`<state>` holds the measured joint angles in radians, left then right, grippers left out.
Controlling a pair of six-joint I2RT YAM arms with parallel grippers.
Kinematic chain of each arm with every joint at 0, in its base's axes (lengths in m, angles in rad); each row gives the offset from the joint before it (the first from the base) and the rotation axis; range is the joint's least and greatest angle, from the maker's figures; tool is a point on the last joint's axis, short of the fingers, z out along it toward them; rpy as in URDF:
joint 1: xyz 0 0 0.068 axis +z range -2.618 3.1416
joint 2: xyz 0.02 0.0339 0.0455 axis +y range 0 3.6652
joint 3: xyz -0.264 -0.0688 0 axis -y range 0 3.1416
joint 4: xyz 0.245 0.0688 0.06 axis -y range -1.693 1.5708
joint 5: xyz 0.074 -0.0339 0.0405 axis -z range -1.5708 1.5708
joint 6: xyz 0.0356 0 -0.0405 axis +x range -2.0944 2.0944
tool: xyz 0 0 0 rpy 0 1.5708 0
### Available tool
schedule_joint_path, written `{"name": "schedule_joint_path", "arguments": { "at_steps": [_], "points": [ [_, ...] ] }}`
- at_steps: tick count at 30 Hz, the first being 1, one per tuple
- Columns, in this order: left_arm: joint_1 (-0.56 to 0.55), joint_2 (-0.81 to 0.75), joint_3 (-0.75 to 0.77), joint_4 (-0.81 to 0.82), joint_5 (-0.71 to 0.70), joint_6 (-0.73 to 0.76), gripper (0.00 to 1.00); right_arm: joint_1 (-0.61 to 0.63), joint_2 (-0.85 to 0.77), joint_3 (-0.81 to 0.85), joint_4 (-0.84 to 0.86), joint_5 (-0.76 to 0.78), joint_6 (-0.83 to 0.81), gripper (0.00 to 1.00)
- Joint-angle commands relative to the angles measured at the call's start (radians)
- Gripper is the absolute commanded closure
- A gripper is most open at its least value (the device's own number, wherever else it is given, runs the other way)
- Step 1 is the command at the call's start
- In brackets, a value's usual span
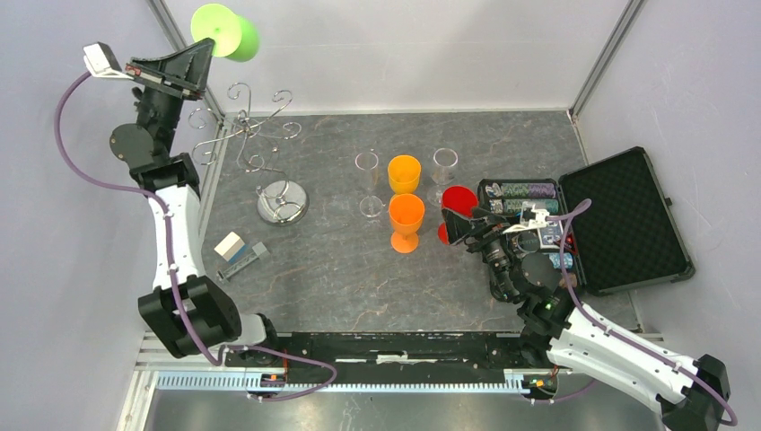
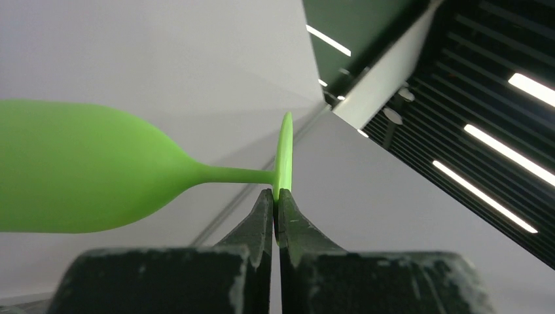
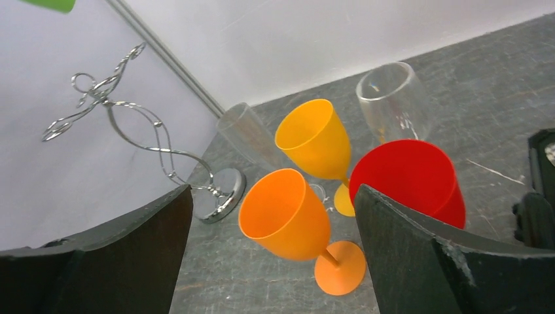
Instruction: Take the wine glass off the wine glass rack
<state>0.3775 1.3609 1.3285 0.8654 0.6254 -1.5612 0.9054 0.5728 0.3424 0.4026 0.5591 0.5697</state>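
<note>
A lime-green wine glass hangs in the air at the far left corner, lying sideways, clear of the rack. My left gripper is shut on the rim of its round foot. The wine glass rack, a silver wire tree on a round shiny base, stands below and right of it with bare hooks. My right gripper is open with nothing between its fingers, well above the table beside a red glass.
Two orange glasses and two clear glasses stand mid-table. An open black case with chips lies at the right. A small white and grey box lies near the left arm.
</note>
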Motion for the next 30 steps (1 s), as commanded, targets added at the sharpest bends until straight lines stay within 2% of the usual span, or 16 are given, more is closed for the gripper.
{"name": "schedule_joint_path", "arguments": {
  "at_steps": [1,8,11,16,24,30],
  "points": [
    [-0.086,-0.055,0.048,0.169,0.059,-0.188,0.98,0.004,0.012,0.010,0.129,-0.094,-0.055,0.02],
    [-0.298,-0.103,0.005,0.154,0.028,-0.288,0.98,0.003,0.016,0.022,0.244,-0.182,-0.108,0.02],
    [-0.438,-0.118,-0.018,0.194,-0.014,-0.296,0.98,0.003,0.022,0.045,0.283,-0.225,-0.119,0.02],
    [-0.628,-0.112,-0.048,0.268,-0.053,-0.331,0.98,0.004,0.079,0.130,0.344,-0.390,-0.171,0.02],
    [-0.739,-0.111,-0.176,0.482,-0.120,-0.482,0.98,-0.038,0.178,0.276,0.458,-0.642,-0.224,0.02],
    [-0.764,-0.142,-0.280,0.568,-0.126,-0.563,0.98,-0.163,0.277,0.347,0.614,-0.824,-0.143,0.02]
  ]
}}
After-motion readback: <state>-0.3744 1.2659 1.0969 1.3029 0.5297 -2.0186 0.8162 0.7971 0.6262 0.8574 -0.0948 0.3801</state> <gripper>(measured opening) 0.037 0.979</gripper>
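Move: The left hand holds the green wine glass by its foot, the glass's middle about 7 cm ahead, 3 cm right and 5 cm below. The open right gripper, its goal, is some 46 cm right, 13 cm back and 30 cm lower; the rack top is 16 cm below. From the right hand that glass is about 20 cm ahead, 43 cm left, 25 cm up; the red glass stands 8 cm ahead, the orange one 7 cm ahead and 9 cm left, both 17 cm below. Still pinching the green glass by its foot, the left hand sweeps right some 20 cm and back about 17 cm, away from over the rack towards the right hand, staying high and turning nearly 60 degrees clockwise. The right hand, open and empty, rises about 18 cm, drifting left and a little back while its fingers tip up and swing counter-clockwise to face the glass. ##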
